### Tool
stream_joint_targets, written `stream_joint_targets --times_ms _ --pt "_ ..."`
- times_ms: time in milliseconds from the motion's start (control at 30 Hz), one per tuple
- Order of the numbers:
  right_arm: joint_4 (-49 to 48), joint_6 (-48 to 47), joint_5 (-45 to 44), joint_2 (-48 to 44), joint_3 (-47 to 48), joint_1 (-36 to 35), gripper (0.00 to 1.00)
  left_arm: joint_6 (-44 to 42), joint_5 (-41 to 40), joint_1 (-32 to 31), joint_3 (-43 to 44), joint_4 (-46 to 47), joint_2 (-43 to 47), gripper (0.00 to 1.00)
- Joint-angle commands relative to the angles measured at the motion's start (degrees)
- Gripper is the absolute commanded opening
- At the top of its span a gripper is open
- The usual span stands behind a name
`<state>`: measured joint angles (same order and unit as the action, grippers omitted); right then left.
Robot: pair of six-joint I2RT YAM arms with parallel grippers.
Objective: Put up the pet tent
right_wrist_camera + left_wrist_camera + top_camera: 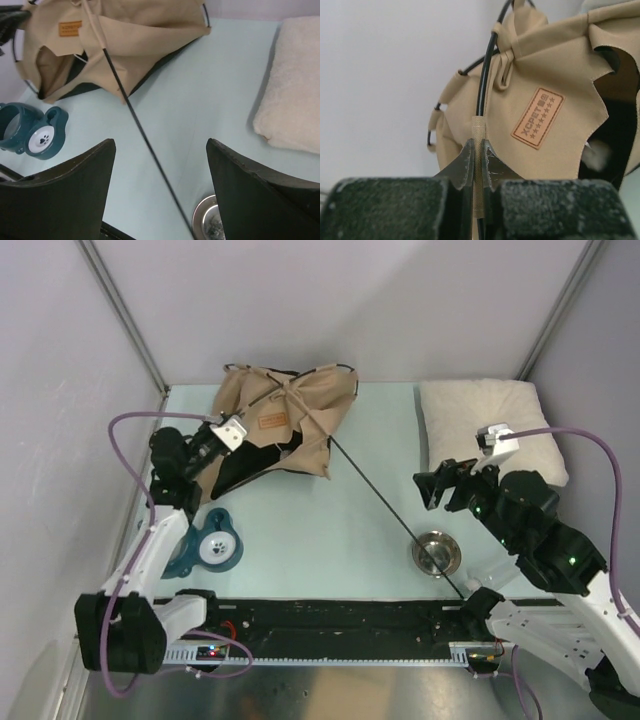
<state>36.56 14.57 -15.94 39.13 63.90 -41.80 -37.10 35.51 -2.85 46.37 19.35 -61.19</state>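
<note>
The pet tent (290, 420) lies collapsed at the back left of the table, tan fabric with black lining and a brown label patch (537, 118). My left gripper (478, 150) is shut on a tan woven sleeve on one of its thin black poles, at the tent's left edge (222, 445). A curved pole (485, 75) runs up from the jaws. Another long straight pole (395, 515) slants from the tent toward the near right. My right gripper (432, 490) hangs open above that pole (145, 135), holding nothing, its midpoint (160, 142) over the bare table.
A cream pillow (490, 425) lies at the back right. A steel bowl (437, 553) sits near the pole's near end, just under my right gripper. A teal pet feeder (208, 545) stands at the near left. A black rail (330, 615) runs along the near edge.
</note>
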Motion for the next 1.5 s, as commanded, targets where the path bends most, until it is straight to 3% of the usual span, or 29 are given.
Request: stream_joint_targets --times_ms 0,200,267,300,333,400,667,833,933,1000,1267,1467 --pt "0.1 1.6 3.7 1.6 1.6 0.7 0.79 -3.6 -5.2 2.0 -4.2 11.0 -3.4 0.09" --pt "0.6 2.9 4.7 2.4 1.4 1.0 0.79 -3.9 -5.4 6.3 -5.7 15.4 -7.3 0.2" --pt "1.0 3.5 5.0 2.7 1.4 1.0 0.79 -3.6 -6.6 7.1 -5.7 15.9 -7.5 0.37" --pt "1.4 3.8 5.0 2.9 1.4 1.0 0.79 -3.0 -7.8 7.3 -5.9 16.3 -7.3 0.68" --pt "1.7 4.1 5.0 3.1 1.2 1.0 0.79 -2.4 -8.6 7.3 -6.0 16.6 -6.8 0.84" --pt "2.5 4.7 4.8 3.8 1.1 1.0 0.79 -0.1 -10.8 7.3 -6.2 16.8 -5.6 0.96" --pt "5.4 5.1 8.6 5.4 0.7 2.2 0.79 16.6 -14.4 7.3 -8.0 16.7 5.0 1.0" --pt "7.7 4.3 21.5 6.5 0.7 5.7 0.77 27.1 -15.5 7.0 -9.5 15.6 12.7 1.0" --pt "7.4 4.9 26.4 7.5 1.0 6.8 0.64 33.7 -12.6 6.7 -9.6 14.3 14.9 1.0" --pt "6.5 5.4 27.8 8.3 1.5 7.2 0.5 38.9 -11.4 5.8 -9.1 12.3 15.8 1.0" --pt "2.0 8.1 30.0 7.9 1.8 7.1 0.06 52.9 -17.5 -2.2 -7.0 4.5 14.8 1.0" --pt "1.0 11.6 27.0 6.7 -0.8 0.5 0.0 53.2 -21.5 -12.4 -6.5 4.4 7.3 1.0"
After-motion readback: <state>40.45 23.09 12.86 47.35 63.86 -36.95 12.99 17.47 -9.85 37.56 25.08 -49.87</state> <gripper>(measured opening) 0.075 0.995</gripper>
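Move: The left fingers still pinch the tent pole's fabric sleeve; the label patch is roughly 6 cm ahead of that hand, 7 cm right and 5 cm below, the teal feeder about 22 cm back, 10 cm left and 30 cm down. For the empty right hand, the slanting bare tent pole is some 6 cm left, 4 cm back and 8 cm lower. The metal bowl lies about 7 cm back, 6 cm right, 33 cm below; the cushion 24 cm ahead, 22 cm right, 31 cm down. Reach the open right gripper about 7 cm left, sinking 5 cm and easing back, to the bare pole; yaw it counter-clockwise and tip it down some 20 degrees, then close and pinch the pole. Open the left gripper to free the sleeve while going left, down and forward, draw it back and up, then swing right and down, rolling its left side under by 45 degrees. ##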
